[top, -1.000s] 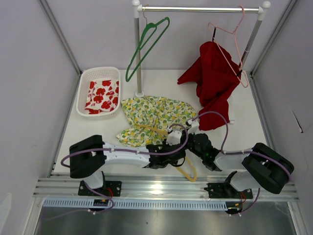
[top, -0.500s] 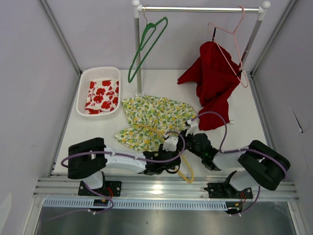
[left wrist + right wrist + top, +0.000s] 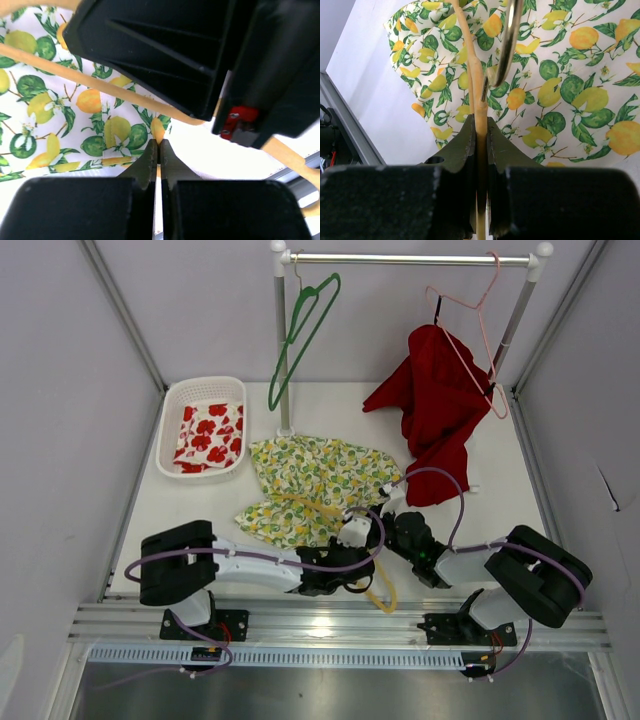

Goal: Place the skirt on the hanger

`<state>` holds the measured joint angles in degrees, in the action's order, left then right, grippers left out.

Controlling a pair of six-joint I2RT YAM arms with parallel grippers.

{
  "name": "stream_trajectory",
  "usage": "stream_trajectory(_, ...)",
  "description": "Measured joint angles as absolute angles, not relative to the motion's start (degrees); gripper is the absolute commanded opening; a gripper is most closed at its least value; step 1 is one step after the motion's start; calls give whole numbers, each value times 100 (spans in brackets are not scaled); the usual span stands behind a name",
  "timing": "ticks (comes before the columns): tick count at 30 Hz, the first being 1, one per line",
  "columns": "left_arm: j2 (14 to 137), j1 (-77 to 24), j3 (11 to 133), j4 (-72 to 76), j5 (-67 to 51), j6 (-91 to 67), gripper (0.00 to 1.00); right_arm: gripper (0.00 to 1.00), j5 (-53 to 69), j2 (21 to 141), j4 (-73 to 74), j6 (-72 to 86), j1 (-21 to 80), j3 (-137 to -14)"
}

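The lemon-print skirt [image 3: 312,480] lies spread on the table, ahead of both arms. A yellow hanger [image 3: 386,592] lies at its near edge, with part of it across the cloth. My right gripper [image 3: 386,526] is shut on the hanger's yellow rod [image 3: 479,90], just below its metal hook [image 3: 507,40]. My left gripper [image 3: 354,570] sits close beside it, low over the skirt's near edge. Its jaws are pressed together on the corner of the skirt [image 3: 115,132], where the cloth meets the white table. The hanger's arm [image 3: 100,85] crosses the cloth just beyond the left gripper [image 3: 159,146].
A clothes rail stands at the back on a pole [image 3: 281,340]. It carries a green hanger [image 3: 300,335] and a pink hanger [image 3: 465,310] with a red garment [image 3: 438,405]. A white basket [image 3: 172,400] of red-flowered cloth sits at back left. The metal rail [image 3: 340,625] runs along the near edge.
My left gripper stood open and has now closed on the skirt's edge. The left arm has shifted slightly toward the near edge. The right gripper has kept its hold on the hanger.
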<state>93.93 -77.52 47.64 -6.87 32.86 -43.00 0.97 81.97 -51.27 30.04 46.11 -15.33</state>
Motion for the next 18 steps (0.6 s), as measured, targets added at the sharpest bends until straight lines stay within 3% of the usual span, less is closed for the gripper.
stream_trajectory(7, 9225, -7749, 5511, -1601, 3098, -3935, 0, 0, 89, 8176, -5096, 2998, 4611, -1533)
stream_trajectory(18, 8818, -7784, 6075, -3030, 1743, -3487, 0, 0, 21, 7629, -4257, 2738, 4611, -1750)
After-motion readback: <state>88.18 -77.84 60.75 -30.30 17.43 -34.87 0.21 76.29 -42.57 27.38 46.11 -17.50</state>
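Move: The left hand is shut on the skirt's near edge; the yellow hanger's near end lies about 14 cm back and 8 cm to the right at roughly its height, and the hanger's neck about 8 cm ahead, 4 cm right and 4 cm higher. The skirt's middle lies 13 cm ahead, 9 cm left and 3 cm lower. From the right hand, which holds the neck, the hanger's near end lies some 22 cm back and 5 cm right, 4 cm lower. Keeping its pinch on the skirt, the left hand lifts about 5 cm, then draws back, swinging clockwise. ##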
